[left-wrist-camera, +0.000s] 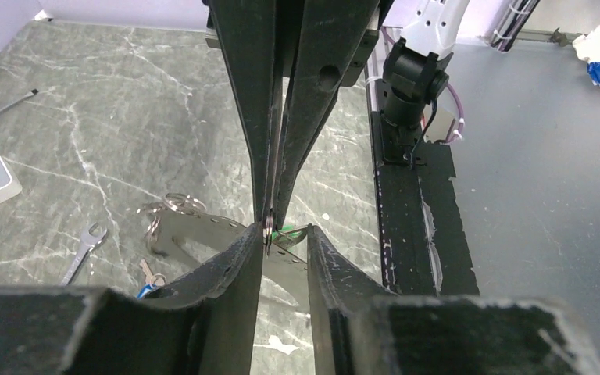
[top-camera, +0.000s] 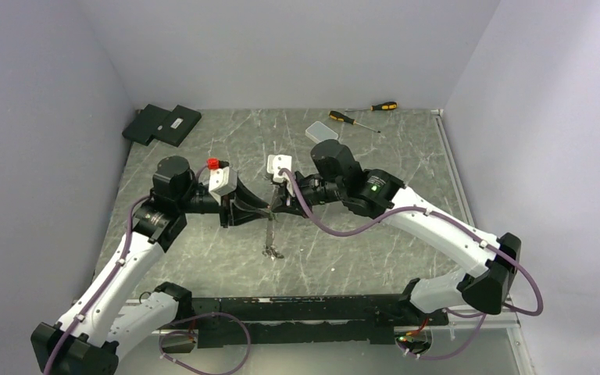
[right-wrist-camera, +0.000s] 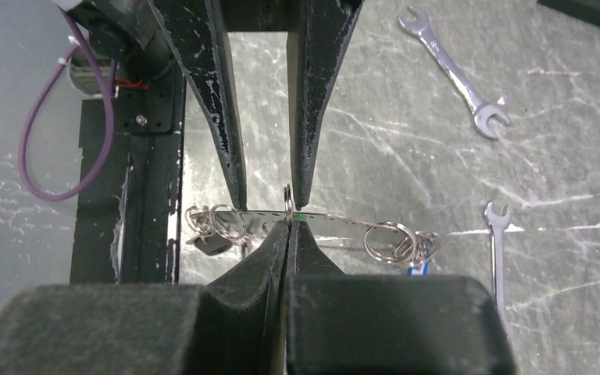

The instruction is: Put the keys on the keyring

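Note:
My two grippers meet tip to tip above the middle of the table. The right gripper [right-wrist-camera: 287, 223] is shut on a small silver split ring [right-wrist-camera: 287, 201] held edge-on, with a green tag [left-wrist-camera: 291, 234] beside it. The left gripper [left-wrist-camera: 281, 234] is open. Its jaws straddle that ring, and the left one looks to touch it. The keyring [right-wrist-camera: 336, 223], a pale grey band with holes, runs just behind the tips and carries clusters of small rings [right-wrist-camera: 394, 238]. A dark key [right-wrist-camera: 209, 244] hangs at one end and a blue-tagged key [left-wrist-camera: 148, 275] lies on the table below.
Silver spanners [right-wrist-camera: 453, 74] [right-wrist-camera: 498, 250] lie on the marble top below the grippers. At the back are a clear plastic box [top-camera: 322, 130], two screwdrivers [top-camera: 383, 106] [top-camera: 351, 119] and black flat cases [top-camera: 162, 123]. A black rail [top-camera: 297, 308] lines the near edge.

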Available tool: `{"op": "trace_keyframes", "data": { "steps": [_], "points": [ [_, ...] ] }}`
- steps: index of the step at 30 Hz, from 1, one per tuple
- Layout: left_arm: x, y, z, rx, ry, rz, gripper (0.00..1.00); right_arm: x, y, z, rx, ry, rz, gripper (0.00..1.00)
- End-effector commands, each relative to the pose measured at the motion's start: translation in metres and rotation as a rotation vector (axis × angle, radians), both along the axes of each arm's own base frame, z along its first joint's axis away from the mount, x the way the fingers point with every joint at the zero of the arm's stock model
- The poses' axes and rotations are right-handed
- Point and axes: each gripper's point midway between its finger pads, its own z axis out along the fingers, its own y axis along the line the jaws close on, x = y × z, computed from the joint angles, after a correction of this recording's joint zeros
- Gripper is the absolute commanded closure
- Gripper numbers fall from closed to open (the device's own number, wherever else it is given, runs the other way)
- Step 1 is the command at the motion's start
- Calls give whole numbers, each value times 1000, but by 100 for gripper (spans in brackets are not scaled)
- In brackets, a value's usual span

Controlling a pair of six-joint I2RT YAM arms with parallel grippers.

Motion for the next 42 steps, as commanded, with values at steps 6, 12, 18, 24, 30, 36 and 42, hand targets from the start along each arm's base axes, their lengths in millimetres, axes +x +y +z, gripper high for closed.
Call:
{"op": "trace_keyframes", "data": {
  "steps": [6, 12, 18, 24, 30, 36, 42],
  "points": [
    [0, 0, 10, 9, -69, -6, 73, 4, 5, 22, 17, -64, 1, 100],
    [1, -1, 6, 17, -66, -2, 75, 1, 6, 23, 17, -64, 12, 100],
    [1, -4, 7, 11, -64, -10, 79, -2, 8, 24, 22, -61, 25, 100],
    [2, -5, 6, 14, -63, -8, 86, -3, 10, 24, 21, -58, 32, 100],
    [4, -5, 5, 18, -63, 0, 100, -6, 11, 24, 23, -54, 45, 100],
    [10, -4, 12, -4, -63, 54, 100, -9, 11, 27, 62, -58, 49, 88],
    [5, -5, 31, -81, -89, 52, 100, -2, 1, 28, 103, -44, 8, 51]
  ]
}}
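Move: The small split ring is pinched in the right fingertips. It sits about 1 cm to the right of the left hand's point, between its half-open fingers, and about 1 cm to the left of the right hand's point. From the left hand, the holed metal plate hangs with its middle roughly 7 cm below, 2 cm back and 1 cm right. The green tag hangs some 6 cm straight under the split ring; the blue tag is about 8 cm ahead and 8 cm down, also 1 cm right. The small split ring passes from right hand to left: the left hand sinks about 1 cm and slowly closes its fingers until they pinch it, while the right hand, still gripping, also sinks roughly 1 cm. Only once the left is shut do the right fingers open to about half, letting go. Both hands then begin to rise, the left easing about 1 cm forward. ##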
